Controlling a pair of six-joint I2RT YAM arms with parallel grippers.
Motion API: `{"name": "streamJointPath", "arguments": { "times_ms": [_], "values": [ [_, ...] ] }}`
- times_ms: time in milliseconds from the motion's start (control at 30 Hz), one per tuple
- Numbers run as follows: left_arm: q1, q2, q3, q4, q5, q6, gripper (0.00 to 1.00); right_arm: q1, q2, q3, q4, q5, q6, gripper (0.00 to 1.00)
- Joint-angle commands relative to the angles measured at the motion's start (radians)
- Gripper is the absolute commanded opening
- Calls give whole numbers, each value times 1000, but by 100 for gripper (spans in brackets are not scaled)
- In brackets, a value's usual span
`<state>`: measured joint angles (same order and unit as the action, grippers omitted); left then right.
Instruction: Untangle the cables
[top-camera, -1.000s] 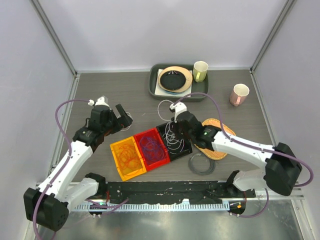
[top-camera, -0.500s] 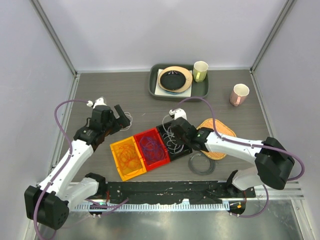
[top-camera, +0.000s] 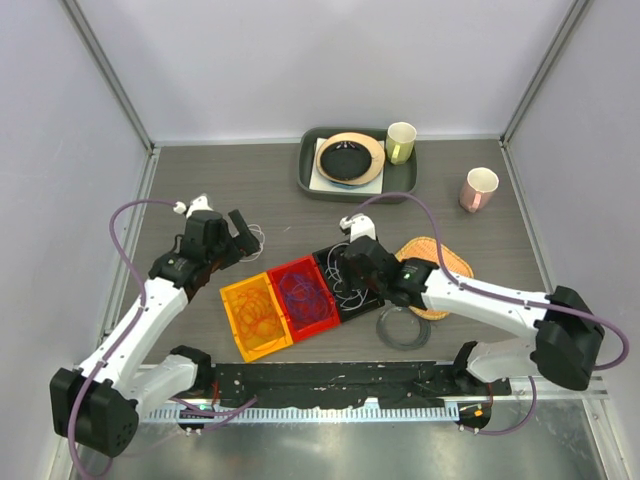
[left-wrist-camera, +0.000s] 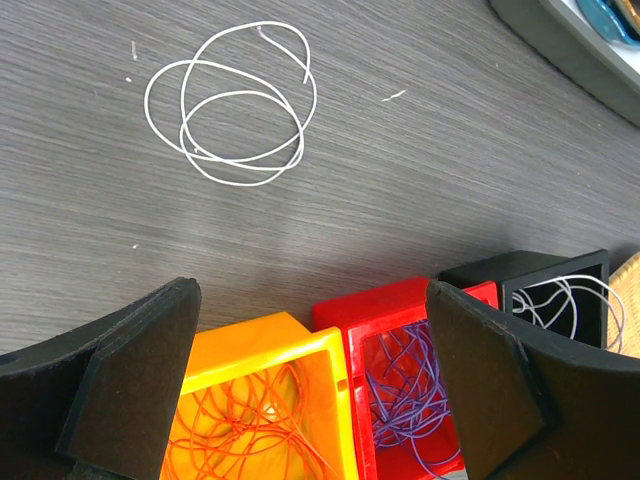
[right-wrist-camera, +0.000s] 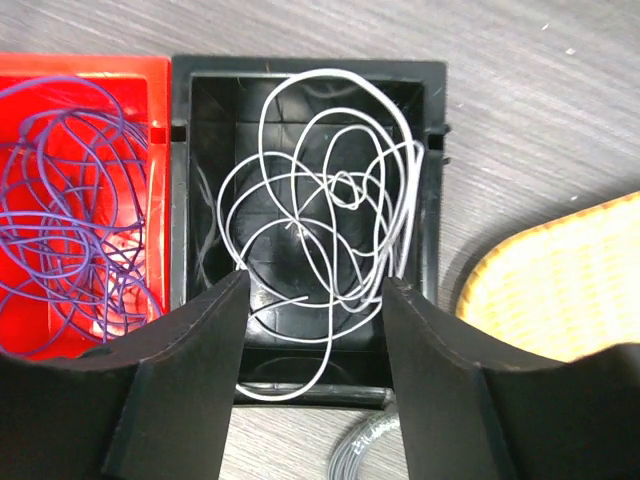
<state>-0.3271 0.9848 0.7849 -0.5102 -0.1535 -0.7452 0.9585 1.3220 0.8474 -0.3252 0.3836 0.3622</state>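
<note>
Three small bins stand side by side mid-table. The orange bin (top-camera: 258, 315) holds orange cables (left-wrist-camera: 255, 425), the red bin (top-camera: 303, 292) purple cables (right-wrist-camera: 60, 215), and the black bin (top-camera: 345, 281) white cables (right-wrist-camera: 320, 200). My right gripper (right-wrist-camera: 315, 290) hovers open just above the black bin; the white wires lie loose below its jaws, one end draped over the near wall. Another white coil (left-wrist-camera: 232, 110) lies on the table beyond the bins. My left gripper (left-wrist-camera: 312, 300) is wide open and empty, above the orange and red bins, short of that coil.
A grey tray (top-camera: 310, 170) with a plate stands at the back, a yellow-green cup (top-camera: 400, 142) at its corner. A pink cup (top-camera: 478, 189) is at the right. A woven mat (top-camera: 445, 262) and a grey ring (top-camera: 403, 328) lie right of the black bin.
My right gripper went from shut to open over the black bin, and the white wires now lie in it. The left arm has hardly moved.
</note>
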Motion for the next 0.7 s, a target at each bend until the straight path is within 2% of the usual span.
{"name": "streamJointPath", "arguments": {
  "times_ms": [0, 33, 67, 100, 267, 533, 667],
  "values": [
    [0, 28, 28, -1, -40, 7, 100, 5, -104, 51, -20, 98, 33, 67],
    [-1, 35, 30, 4, -44, 10, 100, 5, -134, 48, -26, 122, 46, 75],
    [0, 44, 31, 7, -50, 15, 100, 5, -154, 45, -26, 147, 52, 87],
    [2, 58, 36, 12, -52, 15, 100, 5, -171, 36, -28, 181, 70, 90],
    [25, 201, 85, 18, -35, 18, 100, 3, -288, -28, 9, 346, 80, 91],
    [95, 474, 264, 122, -3, 101, 100, 3, -392, -85, 66, 354, 21, 91],
    [128, 681, 391, 76, 15, 93, 96, 3, -429, -111, 78, 348, 14, 91]
  ]
}}
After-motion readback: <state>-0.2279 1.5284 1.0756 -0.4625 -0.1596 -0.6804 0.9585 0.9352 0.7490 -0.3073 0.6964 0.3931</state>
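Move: The loose white cable on the table lies about 8 cm ahead of the open left hand, 3 cm to its left and 14 cm below; the yellow bin is some 10 cm back, straight behind, the red bin 7 cm back and 10 cm right. The right hand hangs over the black bin with its white cable, centre about 1 cm ahead, 8 cm below; the wicker tray is some 18 cm right, 2 cm ahead. Left hand sinks and reaches 9 cm forward towards the loose cable; right opens wider, rising 9 cm and rightward. ##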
